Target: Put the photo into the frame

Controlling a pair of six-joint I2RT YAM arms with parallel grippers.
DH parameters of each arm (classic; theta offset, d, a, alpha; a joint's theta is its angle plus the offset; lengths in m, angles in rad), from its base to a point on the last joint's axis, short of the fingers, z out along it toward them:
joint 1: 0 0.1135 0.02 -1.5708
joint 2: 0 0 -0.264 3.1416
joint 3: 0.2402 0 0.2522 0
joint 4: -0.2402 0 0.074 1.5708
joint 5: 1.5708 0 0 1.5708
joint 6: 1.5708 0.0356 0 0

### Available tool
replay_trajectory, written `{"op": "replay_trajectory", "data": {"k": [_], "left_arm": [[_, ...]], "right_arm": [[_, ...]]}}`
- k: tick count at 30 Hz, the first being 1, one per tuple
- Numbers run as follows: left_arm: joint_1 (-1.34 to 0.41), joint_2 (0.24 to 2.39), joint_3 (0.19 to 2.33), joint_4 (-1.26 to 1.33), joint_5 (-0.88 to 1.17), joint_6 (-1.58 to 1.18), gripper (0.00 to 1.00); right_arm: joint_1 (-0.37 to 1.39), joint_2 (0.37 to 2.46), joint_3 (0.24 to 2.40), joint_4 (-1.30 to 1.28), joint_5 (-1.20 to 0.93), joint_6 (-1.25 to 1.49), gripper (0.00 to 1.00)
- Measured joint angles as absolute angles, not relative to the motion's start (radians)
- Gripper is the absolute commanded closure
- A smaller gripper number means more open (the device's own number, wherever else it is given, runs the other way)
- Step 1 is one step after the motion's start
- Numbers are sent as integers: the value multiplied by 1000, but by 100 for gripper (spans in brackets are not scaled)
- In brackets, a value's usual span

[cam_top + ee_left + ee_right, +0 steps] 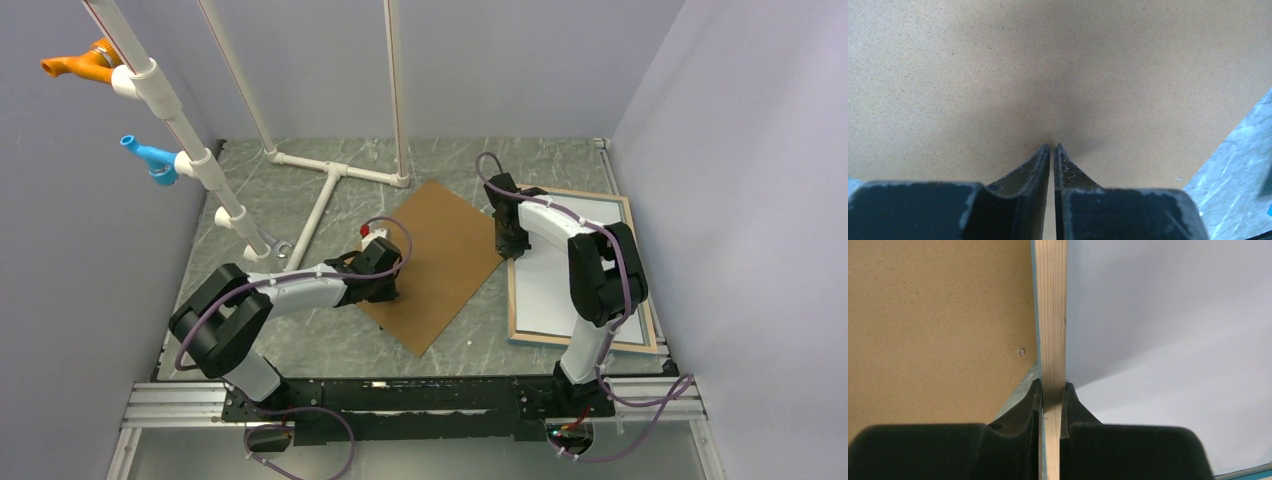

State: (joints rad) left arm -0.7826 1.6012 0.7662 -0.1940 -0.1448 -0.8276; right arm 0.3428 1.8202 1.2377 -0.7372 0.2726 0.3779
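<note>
The frame [580, 341] lies flat at the right with its light wood face up. A white sheet, the photo [545, 290] with its plain back up, lies inside it. My right gripper [510, 245] is shut on the frame's left rail. In the right wrist view the wooden rail [1050, 315] runs between the fingers of the right gripper [1052, 386], with the photo's white back [1158, 340] to its right. My left gripper [385, 290] hovers over the left edge of the brown backing board [440, 260]. In the left wrist view this gripper [1052, 146] is shut and holds nothing, above the board [1048, 65].
A white PVC pipe stand [330, 180] stands at the back, with orange [75, 65] and blue [150, 158] fittings on the slanted pipe at left. Grey walls close in the green marbled table [300, 330] on three sides. The board's right corner nearly touches the frame.
</note>
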Motion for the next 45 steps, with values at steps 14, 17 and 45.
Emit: {"op": "replay_trajectory", "data": {"k": [14,17,45], "left_arm": [[-880,1410,668,-339,-144,-929,84],[-888,1367,670,-469,-134,-929,77],[-535,1546,987,-668,-126,-506,20]], "right_arm": [[337,1819,1166,-734,310,416,100],[337,1819,1166,-734,313,424,92],[385,1480,970,-638,-120,550,0]]}}
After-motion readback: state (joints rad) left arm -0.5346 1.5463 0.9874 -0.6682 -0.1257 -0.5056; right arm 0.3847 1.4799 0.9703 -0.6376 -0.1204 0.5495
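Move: The left hand's nearly shut fingertips already bear on the brown backing board, whose middle lies about 7 cm ahead and 7 cm to the right, level in height; the frame, with the photo's white back in it, is centred some 40 cm right and 7 cm ahead of this hand, 1 cm up. The right hand already pinches the frame's left bar, the frame's middle being about 14 cm right, 3 cm back and 2 cm below; from it the board's middle is about 20 cm left, 2 cm back, 3 cm down. The left hand, its tips on the backing board at the start, drags it back towards the base and carries on to about 10 cm back, drifting left, then opens wide, comes off it and rises while returning forward and left to hover over the board's left part. The right hand keeps its pinch on the frame's left bar, easing it back, down and right by 1 to 2 cm each, pauses, opens fully to let go, then rises and swings back and left about 8 cm, rolling some 25 degrees, towards the backing board. ##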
